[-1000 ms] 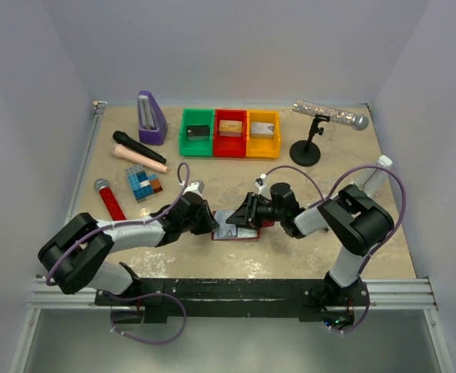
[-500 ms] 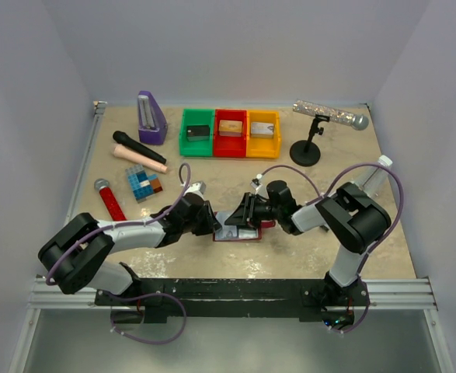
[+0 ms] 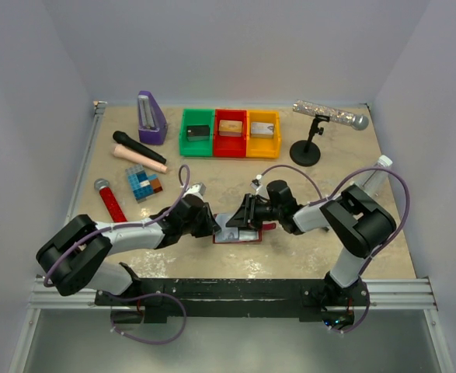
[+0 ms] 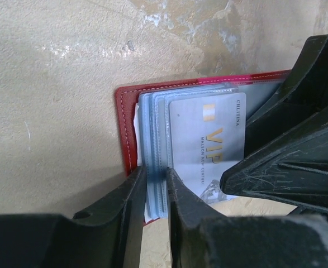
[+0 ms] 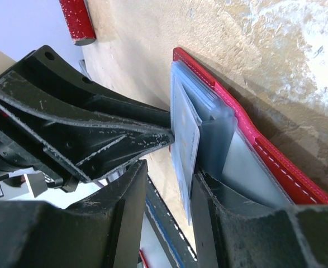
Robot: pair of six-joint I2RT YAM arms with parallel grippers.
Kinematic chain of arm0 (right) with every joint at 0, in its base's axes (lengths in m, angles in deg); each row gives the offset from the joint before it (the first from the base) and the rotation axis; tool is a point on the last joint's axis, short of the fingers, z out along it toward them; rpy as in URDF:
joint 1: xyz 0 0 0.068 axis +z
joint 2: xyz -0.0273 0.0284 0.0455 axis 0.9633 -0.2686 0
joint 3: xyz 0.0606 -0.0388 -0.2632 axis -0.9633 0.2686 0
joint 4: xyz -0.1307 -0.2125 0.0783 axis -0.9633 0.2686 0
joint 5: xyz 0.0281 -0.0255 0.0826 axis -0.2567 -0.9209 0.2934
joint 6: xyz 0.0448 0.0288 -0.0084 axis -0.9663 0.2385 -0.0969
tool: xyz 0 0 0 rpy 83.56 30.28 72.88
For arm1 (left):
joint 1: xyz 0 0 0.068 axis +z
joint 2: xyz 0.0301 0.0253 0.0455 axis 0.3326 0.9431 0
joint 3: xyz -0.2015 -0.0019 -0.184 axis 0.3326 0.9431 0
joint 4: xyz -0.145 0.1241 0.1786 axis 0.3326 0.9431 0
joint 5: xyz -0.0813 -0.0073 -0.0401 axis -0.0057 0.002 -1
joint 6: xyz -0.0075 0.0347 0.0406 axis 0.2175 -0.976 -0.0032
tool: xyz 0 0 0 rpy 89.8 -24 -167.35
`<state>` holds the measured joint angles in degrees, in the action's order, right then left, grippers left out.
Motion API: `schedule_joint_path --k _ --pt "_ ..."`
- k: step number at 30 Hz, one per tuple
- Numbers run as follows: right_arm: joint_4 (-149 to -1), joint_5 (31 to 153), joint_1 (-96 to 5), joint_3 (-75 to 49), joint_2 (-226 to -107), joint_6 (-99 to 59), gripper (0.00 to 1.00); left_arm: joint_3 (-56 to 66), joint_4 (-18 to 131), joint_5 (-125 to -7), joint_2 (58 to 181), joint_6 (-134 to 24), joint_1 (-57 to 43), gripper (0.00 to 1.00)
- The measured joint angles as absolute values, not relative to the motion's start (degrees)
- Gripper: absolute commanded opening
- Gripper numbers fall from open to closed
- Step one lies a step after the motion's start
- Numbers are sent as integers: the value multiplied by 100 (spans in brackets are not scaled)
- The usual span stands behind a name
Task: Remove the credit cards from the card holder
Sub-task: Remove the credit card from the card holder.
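Observation:
The dark red card holder lies open on the table between both arms. In the left wrist view its red cover frames pale blue sleeves and a silvery credit card marked VIP. My left gripper is shut on the near edge of the sleeve stack, at the holder's left side. My right gripper stands open around the edge of that card; the card rests against one finger, with a gap to the other. Other cards are hidden in the sleeves.
Green, red and yellow trays stand at the back. A purple metronome, a black microphone, a red microphone and a tiled block lie left. A microphone stand is at the back right.
My right gripper has edged slightly left over the holder. My left gripper has shifted a little and stays on the holder's left edge.

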<state>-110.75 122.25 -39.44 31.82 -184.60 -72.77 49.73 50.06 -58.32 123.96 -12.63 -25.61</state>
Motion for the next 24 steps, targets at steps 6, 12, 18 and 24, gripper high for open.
schedule_joint_path --k 6,12,18,24 --pt "-10852 12216 -3944 3182 -18305 -7172 39 4968 5019 -5821 12442 -1184 -2561 10" --pt "-10635 12157 -3944 3182 -18097 -7085 38 4942 5061 -5778 12497 -1160 -2561 0" --pt "-10524 12118 -3944 3182 -18014 -7030 38 4942 5067 -5754 12497 -1158 -2565 0" --pt "-10487 12113 -3944 3184 -18005 -6980 38 4942 5076 -5727 12497 -1136 -2567 0"
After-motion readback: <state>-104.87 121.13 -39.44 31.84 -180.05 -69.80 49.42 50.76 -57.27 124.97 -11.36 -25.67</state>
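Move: Right of the left fingertips by about 4 cm, and 1 cm farther out, lies the credit card's middle, roughly level with them; the left edge of its clear sleeve is right at those tips. The open card holder's middle is some 6 cm to the left hand's right and 1 cm ahead, with the toy blocks about 20 cm left and 13 cm ahead. From the right hand the card lies about 2 cm left, level in reach and 1 cm below. Closing from about a quarter open to fully shut, the left fingers come together at the left edge of the clear sleeves, sinking only about 0.5 cm and otherwise staying in place. The right hand, fingers still part open and still against the card and its sleeve, eases up about 1 cm and slightly to the right, away from the left fingers. ##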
